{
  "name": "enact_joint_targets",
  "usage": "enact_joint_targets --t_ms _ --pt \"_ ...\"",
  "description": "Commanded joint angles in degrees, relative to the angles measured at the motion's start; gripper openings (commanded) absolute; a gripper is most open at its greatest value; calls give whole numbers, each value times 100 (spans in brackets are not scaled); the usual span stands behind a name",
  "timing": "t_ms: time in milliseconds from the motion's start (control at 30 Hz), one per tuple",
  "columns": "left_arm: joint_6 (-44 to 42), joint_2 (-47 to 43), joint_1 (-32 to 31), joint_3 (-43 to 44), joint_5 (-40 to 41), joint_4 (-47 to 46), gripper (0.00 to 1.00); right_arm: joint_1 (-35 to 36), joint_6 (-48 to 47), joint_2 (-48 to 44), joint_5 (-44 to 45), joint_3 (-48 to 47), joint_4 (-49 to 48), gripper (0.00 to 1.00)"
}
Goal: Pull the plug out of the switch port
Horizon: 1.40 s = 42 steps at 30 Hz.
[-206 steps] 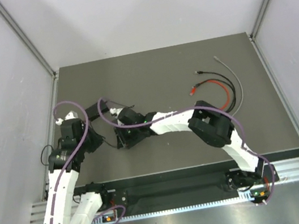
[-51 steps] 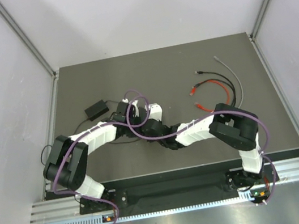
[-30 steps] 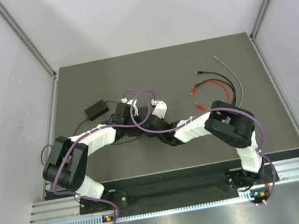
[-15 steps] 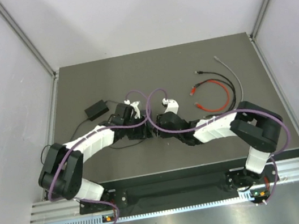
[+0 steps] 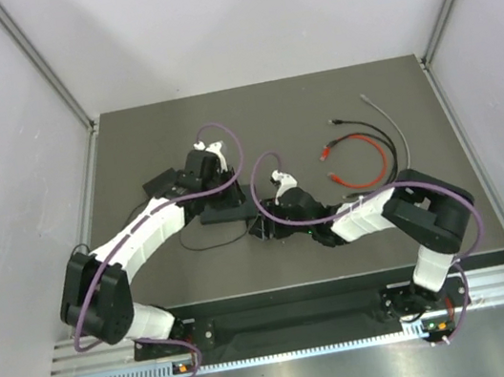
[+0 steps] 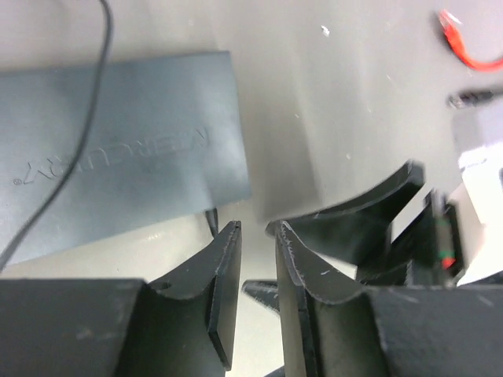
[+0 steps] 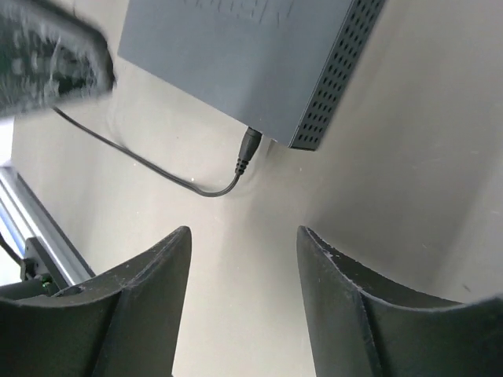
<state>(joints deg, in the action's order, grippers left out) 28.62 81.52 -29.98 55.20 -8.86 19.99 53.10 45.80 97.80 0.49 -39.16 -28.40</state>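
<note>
The switch [image 5: 231,209] lies flat and dark on the mat; its matt top with a raised logo fills the upper left of the left wrist view [image 6: 118,149]. In the right wrist view a small black plug [image 7: 249,145] on a thin black cable sits in the switch's [image 7: 251,55] thin edge. A red cable's plug [image 5: 334,178] lies loose on the mat, apart from the switch. My left gripper [image 5: 219,182] [image 6: 258,232] hovers at the switch's far side, jaws a narrow gap apart, nothing between them. My right gripper [image 5: 262,218] [image 7: 244,236] is open and empty just short of the black plug.
A black adapter brick [image 5: 159,183] lies left of the switch, its thin cable looping in front. Red [image 5: 366,145], black and grey [image 5: 397,140] cables lie at the right. Grey walls stand on three sides. The right arm's gripper body [image 6: 393,212] shows close beside my left fingers.
The switch now shows partly uncovered. The left gripper moved right and farther away. The right gripper opened and shifted right.
</note>
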Motion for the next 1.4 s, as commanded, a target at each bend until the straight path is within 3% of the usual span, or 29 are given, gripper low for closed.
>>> enact_joint_targets --t_ms 0,133,333,800,1033,1200,1233,1367 --pt "302 355 158 307 96 147 29 7 236 292 -348 -110 -974 56" --pt "250 970 501 614 -475 329 23 16 385 617 -129 -224 -1044 53" --pt "187 1428 572 615 -932 -169 16 7 737 881 -84 -118 -1668 42" --pt "451 2061 686 360 -907 -355 5 16 1677 1356 301 -382 -1502 27" --pt "618 2202 686 237 -836 -460 1 -19 2274 1461 504 -338 -1606 24" --pt "820 2228 686 17 -898 -636 0 -151 2459 1759 119 -487 -1677 10" --pt "838 2254 686 -26 -872 -663 0 -160 2556 1786 57 -462 -1816 0" --pt "943 2342 739 -115 -898 -750 0 -212 2627 1901 -408 -339 -1870 0"
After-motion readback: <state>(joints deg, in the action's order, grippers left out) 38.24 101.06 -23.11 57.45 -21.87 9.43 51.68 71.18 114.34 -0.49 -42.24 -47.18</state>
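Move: The right hand's open fingers are just short of the plug, which lies about 3 cm ahead, 4 cm to its left and 2 cm lower, at the near right corner of the switch. The switch's middle is about 2 cm ahead of the left hand, 4 cm to its left and 9 cm below. The plug lies some 2 cm back and 2 cm right of the left hand, the power adapter about 9 cm ahead and 17 cm left. The left hand drops about 7 cm while going some 3 cm forward and tipping more steeply down, its fingers shutting, to rest the closed tips on top of the switch near its right end. Meanwhile the right hand eases left and forward, about 5 cm in all, and sinks some 2 cm, rolling its left side up and tipping down as its fingers close and pinch the plug where it enters the switch. ##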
